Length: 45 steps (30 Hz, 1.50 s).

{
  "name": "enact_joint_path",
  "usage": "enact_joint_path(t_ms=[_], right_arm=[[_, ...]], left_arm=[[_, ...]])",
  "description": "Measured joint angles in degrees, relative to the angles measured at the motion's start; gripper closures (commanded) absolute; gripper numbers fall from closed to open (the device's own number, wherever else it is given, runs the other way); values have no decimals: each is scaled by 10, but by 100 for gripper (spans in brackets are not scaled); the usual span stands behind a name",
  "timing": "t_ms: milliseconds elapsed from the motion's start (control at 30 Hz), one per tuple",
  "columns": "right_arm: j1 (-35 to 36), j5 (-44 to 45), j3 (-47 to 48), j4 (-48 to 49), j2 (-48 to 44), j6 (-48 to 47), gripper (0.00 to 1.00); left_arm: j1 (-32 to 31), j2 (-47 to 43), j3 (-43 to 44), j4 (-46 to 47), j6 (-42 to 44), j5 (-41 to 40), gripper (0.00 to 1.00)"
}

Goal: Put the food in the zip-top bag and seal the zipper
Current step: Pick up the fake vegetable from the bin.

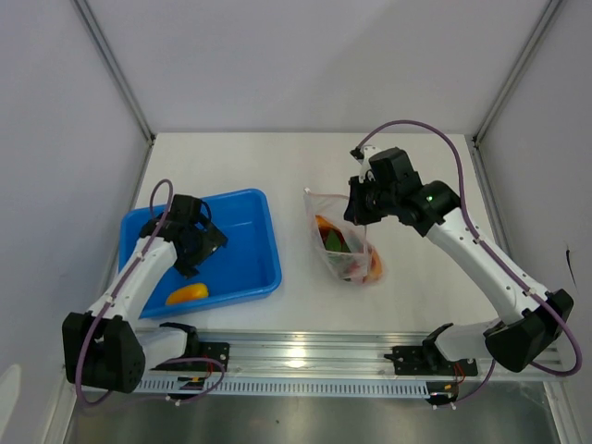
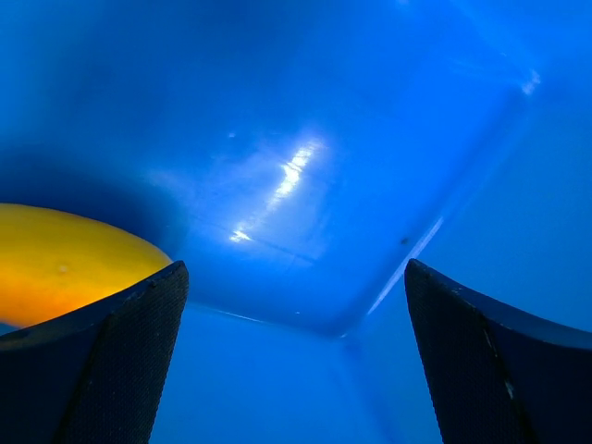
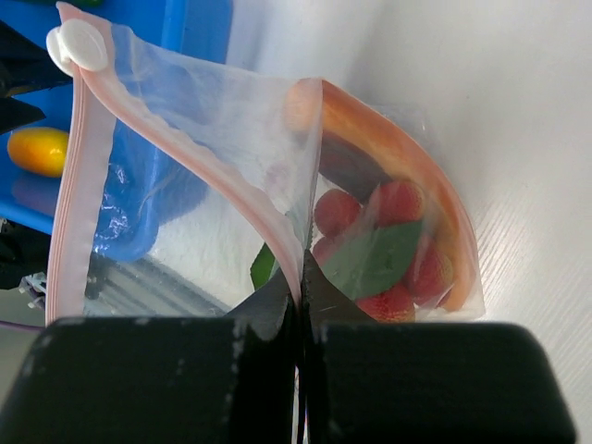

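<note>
The clear zip-top bag (image 1: 344, 248) lies right of centre with its mouth held up. Red cherry tomatoes (image 3: 400, 205), a green leaf (image 3: 375, 259) and an orange-red wedge (image 3: 407, 157) sit inside it. My right gripper (image 3: 301, 277) is shut on the pinkish zipper (image 3: 79, 185) strip at the mouth edge, and it stands at the bag's top (image 1: 359, 215). A yellow-orange piece of food (image 1: 188, 294) lies in the blue tray (image 1: 254, 268). My left gripper (image 2: 294, 277) hangs open low over the tray floor, with the yellow piece (image 2: 65, 264) just beyond its left finger.
A white slider tab (image 3: 79, 44) sits at the end of the zipper strip. The tray's walls surround my left gripper (image 1: 191, 262). A metal rail (image 1: 305, 356) runs along the near table edge, and white walls close in the sides.
</note>
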Motion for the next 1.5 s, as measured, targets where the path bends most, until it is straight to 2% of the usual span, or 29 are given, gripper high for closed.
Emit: enact_joint_path(t_ms=[233, 400, 567, 733, 900, 1033, 1200, 1500], right_arm=[[-1, -12, 29, -19, 7, -1, 100], [-2, -25, 57, -45, 15, 15, 100], [-4, -32, 76, -68, 48, 30, 100], [-7, -39, 77, -76, 71, 47, 100], [-28, -59, 78, -78, 79, 48, 100], [-48, -72, 78, -73, 93, 47, 100], [-49, -85, 78, -71, 105, 42, 100], [-50, -96, 77, -68, 105, 31, 100]], left_arm=[[30, 43, 1, -21, 0, 11, 1], [40, 53, 1, -14, 33, 37, 2], [44, 103, 1, -21, 63, 12, 2], [103, 119, 10, -19, 70, 6, 3], [152, 155, 35, 16, 71, 6, 4], [172, 158, 36, 59, 76, 13, 4], [226, 158, 36, 96, 73, 24, 4], [249, 203, 57, 143, 24, 26, 4]])
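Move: The fake vegetable, the dark green one shaped like a cucumber, lies left to right on the bin floor, about 8 cm ahead of the left hand, 8 cm to its left and 6 cm below. A yellow pepper lies on the same floor, some 10 cm back and 6 cm to the left of that hand. From the right hand, the green vegetable is roughly 52 cm to the left, 3 cm ahead and 22 cm lower. The green fake vegetable is what the open left hand goes for: the hand first sinks about 4 cm while edging back, then sweeps left roughly 9 cm and turns forward, turning some 20 degrees counter-clockwise to arrive just above it, fingers still wide and not shut on it. The right hand keeps pinching the bag's rim, rises briefly, then lowers and tips down some 15 degrees. ##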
